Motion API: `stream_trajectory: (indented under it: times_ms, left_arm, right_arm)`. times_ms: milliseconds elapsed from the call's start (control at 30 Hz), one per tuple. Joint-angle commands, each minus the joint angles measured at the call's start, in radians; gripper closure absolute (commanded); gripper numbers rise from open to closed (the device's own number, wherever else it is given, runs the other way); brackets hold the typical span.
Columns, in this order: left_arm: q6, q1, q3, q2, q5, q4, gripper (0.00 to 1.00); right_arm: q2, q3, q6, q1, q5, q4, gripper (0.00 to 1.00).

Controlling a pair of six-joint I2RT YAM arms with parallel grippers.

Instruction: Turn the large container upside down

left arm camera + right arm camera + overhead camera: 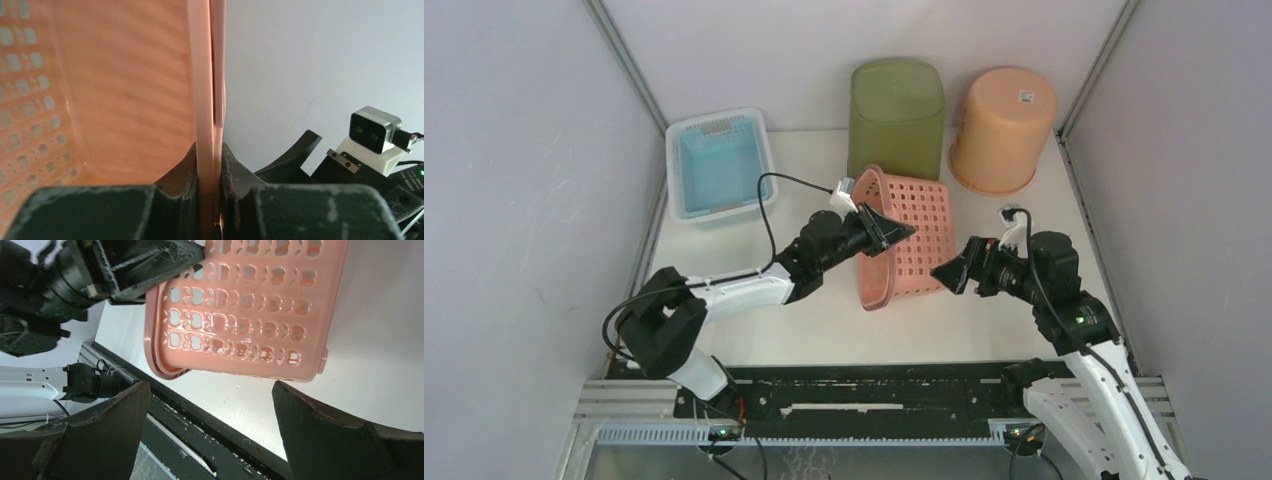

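Observation:
The large container (916,232) is a pink perforated basket, tipped on its side in the middle of the table with its open mouth facing left. My left gripper (892,232) is shut on its upper rim; the left wrist view shows the thin pink rim (205,90) pinched between both fingers (182,167). My right gripper (944,272) stands open just right of the basket's lower end, touching nothing. In the right wrist view the basket (250,315) lies beyond the wide-apart fingertips (120,410), with bare table between them.
A light blue tub (716,165) sits at the back left. An upturned green bin (896,115) and an upturned orange bucket (1002,128) stand at the back, close behind the basket. The black rail (874,385) runs along the near edge. Grey walls close both sides.

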Motion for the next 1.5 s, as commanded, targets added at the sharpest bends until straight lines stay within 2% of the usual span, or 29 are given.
stream_trajectory:
  times_ms: [0,200,267,433,533,867,1167,1333,1467]
  left_arm:
    - [-0.109,0.011,-0.023,0.047,0.130,0.383,1.00]
    - [-0.363,0.005,0.076,0.271,0.209,0.841,1.00]
    - [-0.427,-0.002,0.144,0.352,0.218,0.899,1.00]
    - [-0.516,-0.063,0.361,0.539,0.197,0.946,1.00]
    - [-0.582,-0.098,0.542,0.652,0.165,0.961,0.99]
    - [-0.795,-0.162,1.029,1.008,0.036,0.976,0.99]
    - [-0.899,-0.199,1.248,1.253,-0.060,0.985,0.97]
    - [-0.905,-0.209,1.249,1.290,-0.041,0.991,0.96]
    - [-0.889,-0.223,1.166,1.250,-0.008,0.995,0.95]
  right_arm:
    - [-0.015,0.161,-0.069,-0.022,0.056,-0.100,0.00]
    - [-0.021,0.358,-0.108,-0.037,0.166,-0.269,0.00]
    - [-0.025,0.415,-0.112,-0.038,0.178,-0.308,0.00]
    - [-0.034,0.520,-0.123,-0.038,0.194,-0.375,0.00]
    - [-0.034,0.548,-0.134,-0.038,0.211,-0.407,0.00]
    - [-0.029,0.666,-0.180,-0.038,0.271,-0.511,0.00]
    - [-0.011,0.665,-0.188,-0.038,0.257,-0.509,0.00]
    - [-0.015,0.649,-0.183,-0.038,0.250,-0.504,0.00]
    - [-0.019,0.639,-0.182,-0.038,0.244,-0.502,0.00]
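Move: My left hand, already gripping the pink basket's rim, carries it to the bare table near the right wall, about 28 cm to its right, level ahead, some 20 cm down. The orange bin stands about 31 cm ahead and 25 right of that hand, the green bin about 28 cm straight ahead. From my right hand the bare spot is some 20 cm right, 9 ahead and 20 below; the basket's middle is about 8 cm left and 8 ahead. Keeping the basket's rim pinched, my left hand swings it some 22 cm to the right, past the front of the green bin, rising nearly 10 cm and then sinking back as far, while the wrist rolls about 60 degrees so the fingers end up pointing right and upward. My right hand, still wide open, clears the way first: about 15 cm up, then also right and back. ##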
